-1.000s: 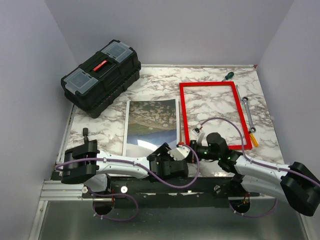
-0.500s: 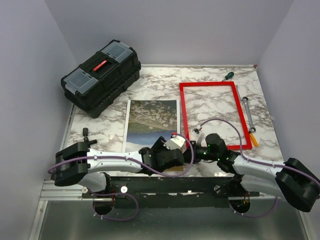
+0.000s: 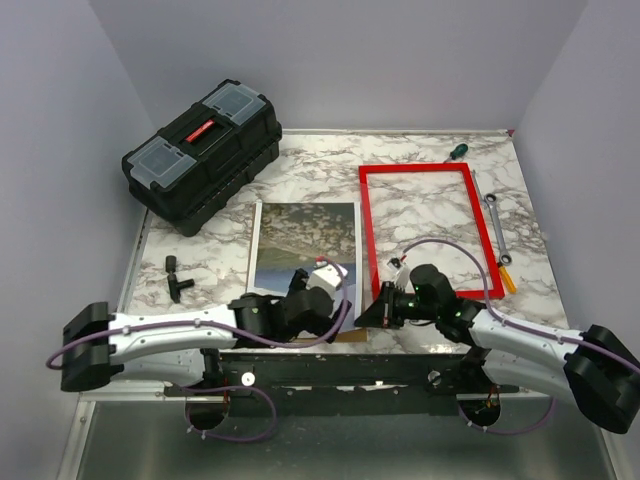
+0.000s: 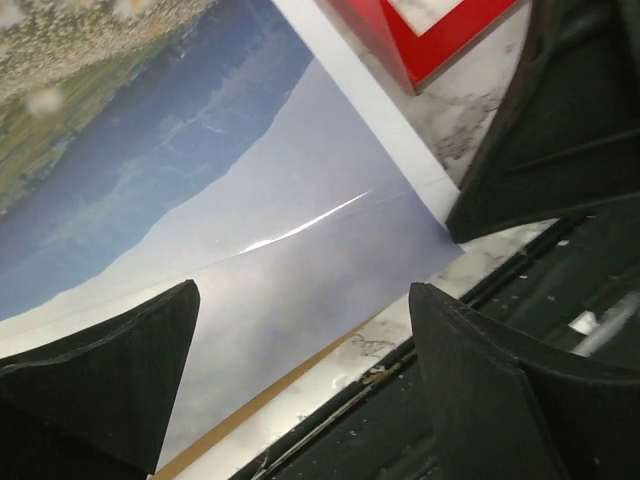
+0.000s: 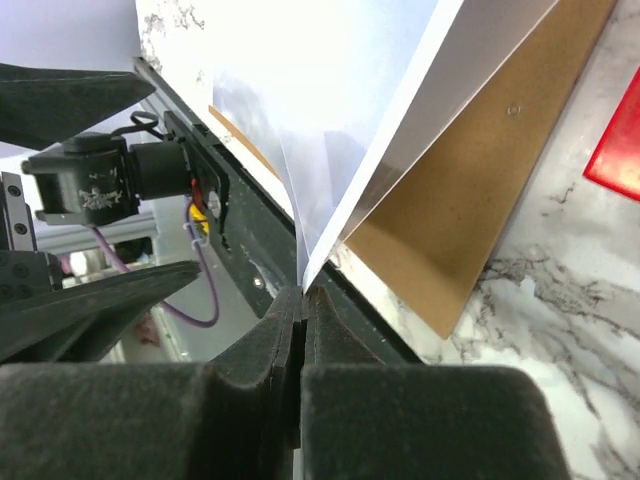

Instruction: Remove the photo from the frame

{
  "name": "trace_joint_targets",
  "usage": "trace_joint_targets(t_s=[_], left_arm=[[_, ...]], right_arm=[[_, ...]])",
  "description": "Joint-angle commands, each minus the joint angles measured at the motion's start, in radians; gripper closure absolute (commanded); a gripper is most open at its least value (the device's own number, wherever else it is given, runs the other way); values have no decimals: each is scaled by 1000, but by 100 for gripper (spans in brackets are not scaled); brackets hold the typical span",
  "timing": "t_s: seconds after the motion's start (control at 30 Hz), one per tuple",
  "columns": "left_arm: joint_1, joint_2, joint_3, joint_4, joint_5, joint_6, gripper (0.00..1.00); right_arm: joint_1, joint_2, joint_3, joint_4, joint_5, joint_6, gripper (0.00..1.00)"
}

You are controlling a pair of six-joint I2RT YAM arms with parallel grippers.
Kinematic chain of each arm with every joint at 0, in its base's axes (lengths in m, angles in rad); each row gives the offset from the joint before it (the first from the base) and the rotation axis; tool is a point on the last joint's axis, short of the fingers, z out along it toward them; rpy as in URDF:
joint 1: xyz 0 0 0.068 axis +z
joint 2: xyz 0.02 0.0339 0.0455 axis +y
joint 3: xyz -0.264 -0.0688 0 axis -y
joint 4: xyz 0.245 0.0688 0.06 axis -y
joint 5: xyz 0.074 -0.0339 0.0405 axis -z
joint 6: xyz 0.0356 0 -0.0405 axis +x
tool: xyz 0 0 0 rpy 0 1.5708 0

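The photo (image 3: 300, 240) lies left of the empty red frame (image 3: 366, 225), outside it. My right gripper (image 3: 372, 315) is shut on the photo's near right corner. In the right wrist view the jaws (image 5: 303, 298) pinch that corner, and the photo (image 5: 330, 110) lifts off the brown backing board (image 5: 480, 190). My left gripper (image 3: 318, 312) hovers open over the photo's near end. In the left wrist view its fingers (image 4: 100, 385) stand wide apart above the pale sky part of the photo (image 4: 230, 210), holding nothing. A corner of the frame (image 4: 425, 45) shows at the top.
A black toolbox (image 3: 203, 155) sits at the back left. A green-handled screwdriver (image 3: 457, 151) lies behind the frame, a wrench (image 3: 497, 225) and an orange tool (image 3: 509, 279) right of it. A small black part (image 3: 178, 278) lies at the left. Walls enclose the table.
My left arm has swung out to the left, and its gripper has risen a little over the photo's near end and opened wider. The right gripper stays shut at the photo's corner.
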Motion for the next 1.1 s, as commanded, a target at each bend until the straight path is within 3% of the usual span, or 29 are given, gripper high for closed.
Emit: trace_joint_targets(t_s=[0.0,0.1,0.33,0.4,0.47,0.7,0.87,1.07], left_arm=[[99,-232,-101,83,292,-36,10],[161,-351,-133,116,448,-29,10],[149,-423,-141,125,542,84,11],[118,-429,-151,130,483,125,11],[42,-407,-145,113,338,172,13],[-170,-170,-87,75,-96,196,22],[-230,-14,-50,91,-231,227,25],[-234,74,-21,52,-318,194,43]], right_arm=[[2,4,81,-202,-14,134,99],[2,39,119,-260,-66,188,99],[1,64,177,-243,-120,352,100],[1,76,191,-244,-113,389,99],[0,87,190,-244,-122,431,99],[-3,73,161,-245,-109,537,99],[-4,38,152,-244,-86,604,99],[-4,23,155,-244,-92,640,100]])
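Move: The photo's near right corner, pinched in the right fingers, is about 5 cm right of the open left hand, 2 cm back and 3 cm below it. The photo's middle lies some 9 cm ahead, 7 cm left and 5 cm below the left hand, and about 11 cm ahead and 11 cm left of the right. The backing board's near right corner sticks out 3 cm back, 2 cm right and 4 cm below the right hand. Still pinching the photo's corner, the right hand peels it up from the backing board, about 4 cm up and 2 cm left, rolling some 35 degrees about its fingers' line. The left hand swings up and back clear of the photo, then sinks again and eases slightly forward over its near edge, ending about 3 cm back of its start with its fingers partly closed around where the edge runs. ##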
